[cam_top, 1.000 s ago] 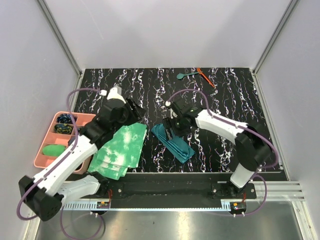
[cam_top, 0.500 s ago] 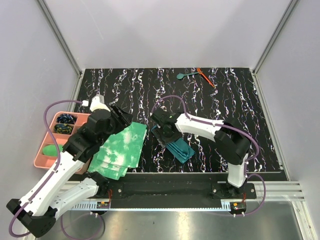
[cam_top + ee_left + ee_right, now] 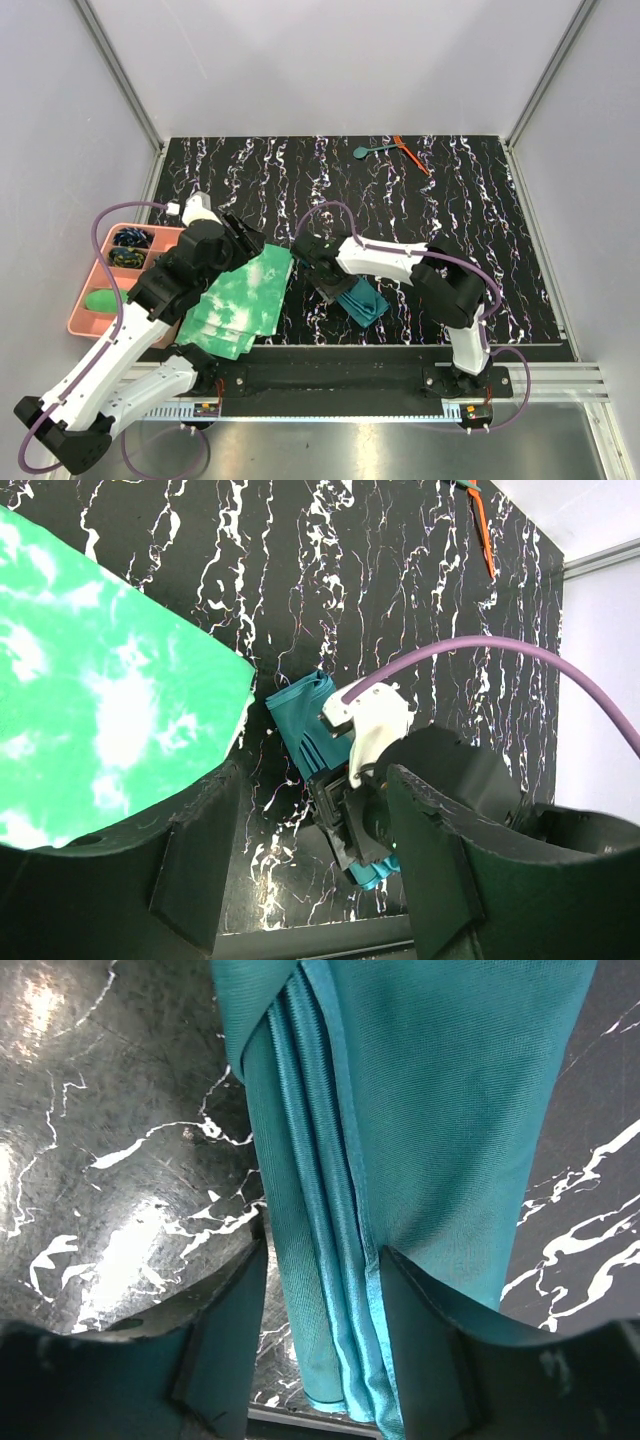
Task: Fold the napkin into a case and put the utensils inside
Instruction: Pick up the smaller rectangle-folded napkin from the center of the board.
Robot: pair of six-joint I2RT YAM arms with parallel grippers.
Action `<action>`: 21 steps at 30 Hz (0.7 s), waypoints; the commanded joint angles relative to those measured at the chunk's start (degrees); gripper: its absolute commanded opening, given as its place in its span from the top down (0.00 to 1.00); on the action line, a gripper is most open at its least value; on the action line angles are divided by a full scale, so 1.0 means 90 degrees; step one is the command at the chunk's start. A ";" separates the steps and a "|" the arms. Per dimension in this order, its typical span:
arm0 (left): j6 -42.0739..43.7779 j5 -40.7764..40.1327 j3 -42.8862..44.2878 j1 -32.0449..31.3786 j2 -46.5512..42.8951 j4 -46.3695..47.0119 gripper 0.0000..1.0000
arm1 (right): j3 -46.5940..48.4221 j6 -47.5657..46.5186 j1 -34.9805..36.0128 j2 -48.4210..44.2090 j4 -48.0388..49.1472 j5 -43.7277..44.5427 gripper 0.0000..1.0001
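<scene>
The dark teal napkin (image 3: 360,298) lies folded into a narrow strip on the black marbled table, running from centre toward the near right. My right gripper (image 3: 320,268) is low over its far-left end. In the right wrist view the napkin (image 3: 420,1130) fills the middle of the frame, and the open gripper (image 3: 322,1360) straddles its layered folded edge. My left gripper (image 3: 243,240) is open and empty above the tie-dye cloths, and its wrist view (image 3: 315,875) shows the napkin (image 3: 300,720) beyond. The teal spoon (image 3: 365,151) and the orange-red stick utensil (image 3: 411,154) lie at the far edge.
A stack of green-and-white tie-dye cloths (image 3: 245,295) lies left of the napkin, almost touching it. A pink compartment tray (image 3: 82,315) with small items stands at the left edge. The right arm's purple cable (image 3: 480,645) arches over the napkin.
My right gripper has slid slightly nearer along the napkin and sits lower over its end. My left arm has drawn back to the left, away from the napkin.
</scene>
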 commanded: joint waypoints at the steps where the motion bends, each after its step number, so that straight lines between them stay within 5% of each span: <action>1: 0.0097 -0.0119 0.0040 0.0025 0.0050 0.0160 0.37 | 0.0168 0.0200 0.0202 0.0165 -0.0082 0.0493 0.45; 8: 0.0117 -0.0070 -0.0019 0.0025 0.0099 0.0169 0.37 | 0.0031 0.0327 0.0251 0.0225 -0.0004 0.1020 0.63; 9: 0.0107 -0.0079 -0.0009 0.0025 0.0099 0.0169 0.37 | 0.0060 0.0327 0.0261 0.0215 -0.0004 0.1030 0.75; 13: 0.0117 -0.0080 -0.0048 0.0025 0.0108 0.0169 0.37 | 0.0216 0.0317 0.0251 0.0117 -0.0004 0.0914 0.94; 21: 0.0283 0.0096 -0.0175 0.0025 0.0226 0.0306 0.37 | 0.0510 0.0424 0.0144 -0.0566 0.0249 -0.0479 1.00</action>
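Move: The teal napkin lies folded into a strip at the right hand, its middle about 3 cm to the right and 2 cm ahead, nearly level with the fingertips, which stand open around its left long edge. The green patterned cloth is some 19 cm to the left and about 1 cm back. From the left hand, the teal napkin's middle is roughly 16 cm to the right, level fore and aft, and 23 cm below. Right hand stays low, shuts its fingers on the teal napkin's left edge, then drifts about 1 cm left. ##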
